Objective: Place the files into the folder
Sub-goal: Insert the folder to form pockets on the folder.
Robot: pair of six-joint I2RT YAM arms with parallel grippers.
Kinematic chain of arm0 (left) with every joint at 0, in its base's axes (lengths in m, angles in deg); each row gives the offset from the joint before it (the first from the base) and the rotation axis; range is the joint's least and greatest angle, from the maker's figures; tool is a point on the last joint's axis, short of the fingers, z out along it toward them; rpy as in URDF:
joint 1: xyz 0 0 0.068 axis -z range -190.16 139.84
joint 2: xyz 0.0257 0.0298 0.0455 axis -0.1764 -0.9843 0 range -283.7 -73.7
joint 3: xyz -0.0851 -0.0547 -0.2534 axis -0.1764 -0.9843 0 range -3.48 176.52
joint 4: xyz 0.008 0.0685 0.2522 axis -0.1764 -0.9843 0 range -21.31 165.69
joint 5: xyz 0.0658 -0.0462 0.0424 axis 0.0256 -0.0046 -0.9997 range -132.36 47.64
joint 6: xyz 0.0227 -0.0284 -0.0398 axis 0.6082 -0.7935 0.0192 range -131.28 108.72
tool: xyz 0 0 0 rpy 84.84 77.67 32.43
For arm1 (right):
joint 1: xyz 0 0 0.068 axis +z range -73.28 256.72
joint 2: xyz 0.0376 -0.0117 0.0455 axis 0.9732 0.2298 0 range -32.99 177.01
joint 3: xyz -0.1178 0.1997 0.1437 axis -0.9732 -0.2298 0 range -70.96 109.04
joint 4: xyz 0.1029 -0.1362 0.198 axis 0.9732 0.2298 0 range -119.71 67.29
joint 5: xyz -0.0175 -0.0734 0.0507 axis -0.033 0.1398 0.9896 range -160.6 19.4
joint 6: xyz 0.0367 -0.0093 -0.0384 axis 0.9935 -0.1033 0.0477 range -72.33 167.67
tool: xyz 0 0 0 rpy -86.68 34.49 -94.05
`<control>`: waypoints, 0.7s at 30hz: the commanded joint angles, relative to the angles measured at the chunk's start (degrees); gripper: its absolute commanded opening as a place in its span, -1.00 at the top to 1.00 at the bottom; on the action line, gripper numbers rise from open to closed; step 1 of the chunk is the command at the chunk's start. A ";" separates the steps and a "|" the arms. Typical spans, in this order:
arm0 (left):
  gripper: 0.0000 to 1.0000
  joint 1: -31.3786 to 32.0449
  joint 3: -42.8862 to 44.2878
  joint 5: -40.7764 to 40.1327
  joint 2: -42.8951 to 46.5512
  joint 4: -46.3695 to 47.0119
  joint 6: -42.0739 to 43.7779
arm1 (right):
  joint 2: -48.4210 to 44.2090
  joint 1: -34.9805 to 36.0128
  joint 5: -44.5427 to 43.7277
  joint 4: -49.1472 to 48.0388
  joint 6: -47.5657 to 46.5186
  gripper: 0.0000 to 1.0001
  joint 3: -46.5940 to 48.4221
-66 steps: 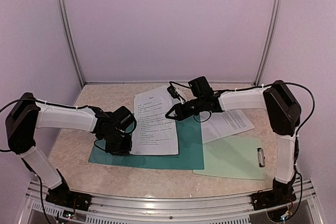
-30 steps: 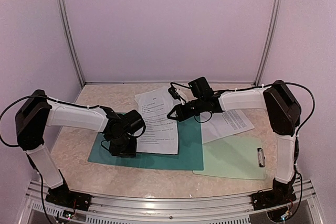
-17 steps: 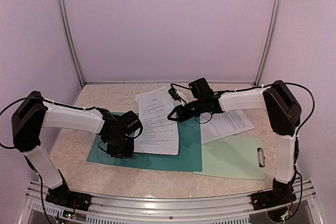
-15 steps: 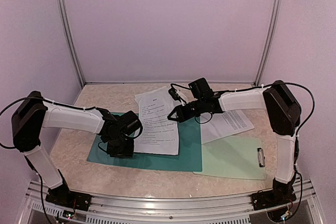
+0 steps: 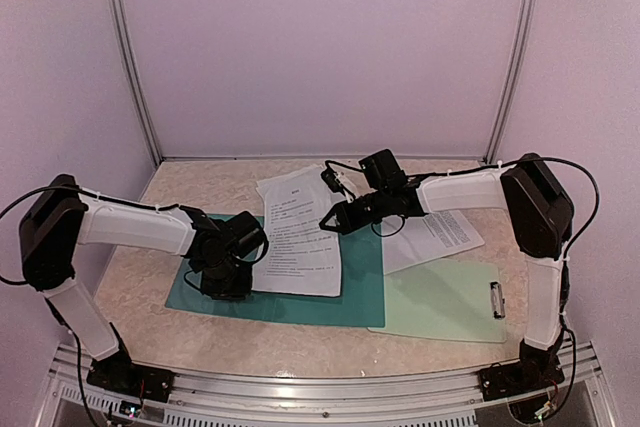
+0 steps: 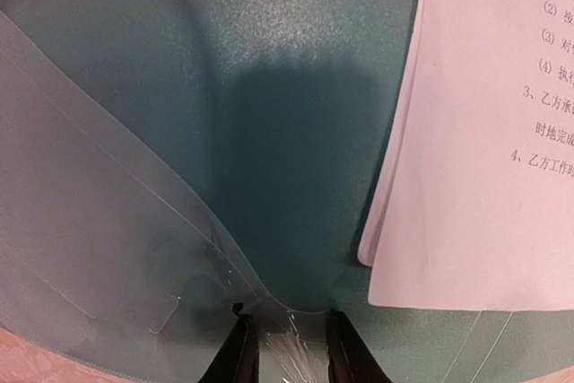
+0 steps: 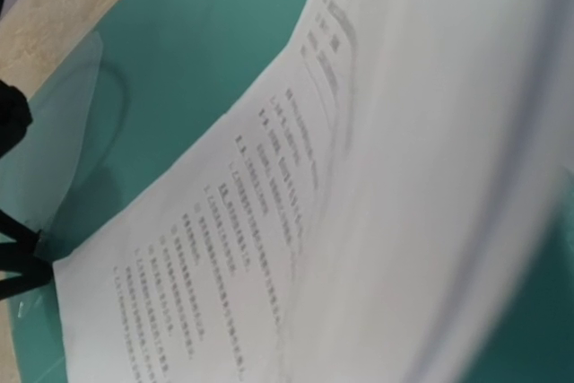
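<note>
The dark teal folder point(image 5: 360, 282) lies flat mid-table, its clear plastic cover point(image 6: 99, 248) bowing up at the left end. My left gripper point(image 5: 228, 282) is low over that end. In the left wrist view its jaws point(image 6: 293, 325) stand narrowly open, and the cover's curled edge runs between them. The files point(image 5: 295, 237), white printed sheets, rest on the folder. My right gripper point(image 5: 328, 219) is shut on their right edge, which lifts and curves toward the right wrist camera point(image 7: 296, 221) and hides the fingers there. One more printed sheet point(image 5: 440, 235) lies under the right forearm.
A pale mint clipboard point(image 5: 440, 302) with a metal clip point(image 5: 497, 299) lies at the front right, overlapping the folder's right edge. Pale walls and metal posts enclose the table on three sides. Both arm bases stand at the near rail.
My left gripper has slid slightly left along the folder's left end, and its jaws have stayed narrowly open round the clear cover's edge. The right arm and the sheets have stayed still.
</note>
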 commanded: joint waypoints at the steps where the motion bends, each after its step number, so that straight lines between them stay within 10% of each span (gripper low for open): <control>1: 0.55 -0.27 -2.38 0.95 -0.58 -1.19 -0.39 | -1.93 -0.15 -0.01 1.17 -0.34 1.00 -0.92; 21: 0.98 0.24 -1.10 0.80 1.20 0.15 -0.72 | -0.20 1.87 0.30 2.49 -1.66 1.00 0.41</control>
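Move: The clear pocket's free edge already lies between the left gripper's pads, about 1 cm below the hand point. From that hand the middle of the files is some 15 cm ahead and 13 cm to the right, their near left corner about 1 cm ahead and 2 cm right, and the folder's middle about 7 cm ahead and 8 cm right. From the right gripper, which holds the files, that pocket edge is roughly 13 cm back, 20 cm left and 9 cm lower. Close the left gripper fully on the pocket's clear film, pinching its free edge beside the files' near left corner, and ease that hand back and left by about half a centimetre. Keep the right gripper shut on the files and hold it still, then only at the end start it back towards you, about half a centimetre, sinking slightly. ##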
